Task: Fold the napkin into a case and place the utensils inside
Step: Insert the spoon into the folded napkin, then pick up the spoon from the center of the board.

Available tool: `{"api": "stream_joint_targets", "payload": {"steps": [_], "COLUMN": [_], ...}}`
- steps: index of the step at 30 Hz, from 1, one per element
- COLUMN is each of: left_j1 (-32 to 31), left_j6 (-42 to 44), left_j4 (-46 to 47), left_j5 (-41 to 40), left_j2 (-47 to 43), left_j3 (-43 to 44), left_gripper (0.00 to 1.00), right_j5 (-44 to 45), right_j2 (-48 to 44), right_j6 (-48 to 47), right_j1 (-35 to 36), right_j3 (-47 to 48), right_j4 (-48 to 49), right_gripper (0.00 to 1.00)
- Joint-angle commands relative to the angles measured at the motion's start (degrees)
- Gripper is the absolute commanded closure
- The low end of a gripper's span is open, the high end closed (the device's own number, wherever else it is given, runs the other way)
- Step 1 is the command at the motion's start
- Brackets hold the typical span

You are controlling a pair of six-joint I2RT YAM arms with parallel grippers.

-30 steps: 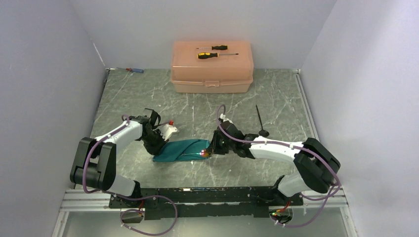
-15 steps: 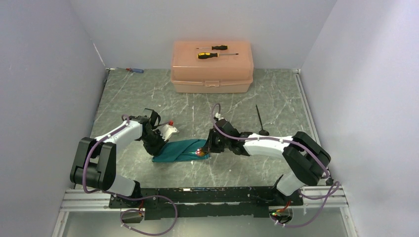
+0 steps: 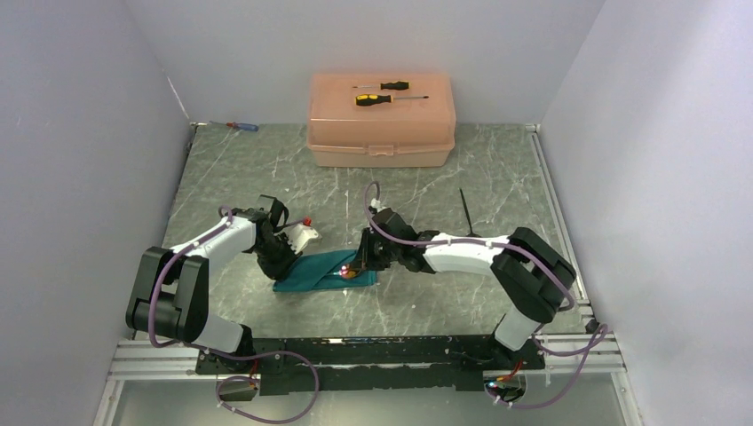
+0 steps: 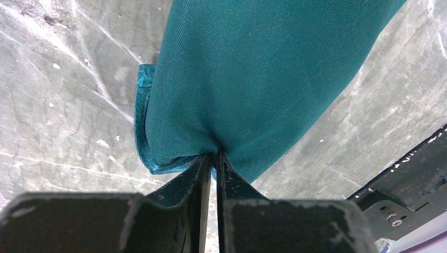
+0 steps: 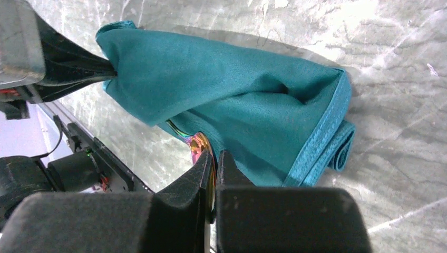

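Observation:
The teal napkin (image 3: 313,271) lies rolled into a long narrow pouch on the marble table, near the middle front. My left gripper (image 3: 285,263) is shut on its left end, and the cloth (image 4: 253,79) bunches at the fingertips (image 4: 206,163). My right gripper (image 3: 357,266) is at the pouch's right end, shut on the fork (image 5: 198,143), a thin iridescent piece that runs in under the napkin (image 5: 237,89). Most of the fork is hidden by cloth. The black spoon (image 3: 463,209) lies on the table behind my right forearm, which covers its bowl.
A peach plastic box (image 3: 382,133) stands at the back centre with two yellow-and-black screwdrivers (image 3: 389,96) on its lid. A small red-and-blue screwdriver (image 3: 241,127) lies at the back left corner. Grey walls close in the left, right and back.
My right gripper has slid left along the table with the fork, deeper into the napkin's right end. The left gripper and its hold on the cloth have not moved.

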Motion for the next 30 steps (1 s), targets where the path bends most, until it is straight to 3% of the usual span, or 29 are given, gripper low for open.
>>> {"api": "stream_joint_targets", "payload": {"steps": [1, 4, 8, 11, 16, 22, 26, 30], "left_j1": [0.13, 0.13, 0.22, 0.18, 0.37, 1.31, 1.99, 2.65], "left_j6": [1.1, 1.36, 1.53, 1.35, 1.08, 1.2, 2.21, 1.67], "left_j4": [-0.6, -0.62, -0.73, -0.56, -1.1, -4.51, -7.81, -9.78], "left_j5": [1.02, 0.86, 1.06, 1.12, 2.1, 4.35, 6.44, 7.85], "left_j2": [-0.45, -0.7, -0.62, -0.6, -0.72, -1.82, -3.09, -3.93], "left_j3": [0.63, 0.49, 0.37, 0.27, 0.34, 1.94, 4.12, 6.85], "left_gripper": [0.86, 0.85, 0.85, 0.84, 0.83, 0.69, 0.43, 0.39], "right_j5": [-0.48, 0.2, 1.99, 4.67, 7.23, 12.47, 17.02, 25.29], "right_j2": [2.78, 4.56, 5.59, 3.11, -2.94, -10.34, -16.11, -21.17], "right_j6": [-1.26, -2.69, -4.83, -6.24, -9.29, -9.46, -6.31, -1.86], "right_j1": [0.17, 0.01, -0.73, -1.0, -2.43, -6.58, -13.81, -20.96], "right_j3": [3.34, 4.53, 5.97, 6.09, 7.21, 6.1, 3.4, 0.7], "right_j4": [0.6, -0.14, -2.29, -5.63, -11.53, -21.17, -28.86, -35.57], "right_gripper": [0.99, 0.91, 0.69, 0.52, 0.36, 0.17, 0.09, 0.08]}}
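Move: The right hand still holds the spoon by its bowl, handle pointing left into the folded napkin, whose middle lies about 7 cm to the left, 1 cm ahead and 5 cm below. The black ladle lies some 27 cm to the right of this hand and 14 cm farther out. The left hand still pinches the napkin's left end; the napkin's middle is about 11 cm to its right and 2 cm ahead, nearly at its height. Down by about 2 cm goes the right hand first, bringing the spoon's bowl onto the napkin; its fingers then open wide and let go, and it lifts and sweeps off to the right, forward and up towards the black ladle, ending about 14 cm to the right, turning clockwise. The left hand holds the napkin's end, then opens and rises about 2 cm clear. ##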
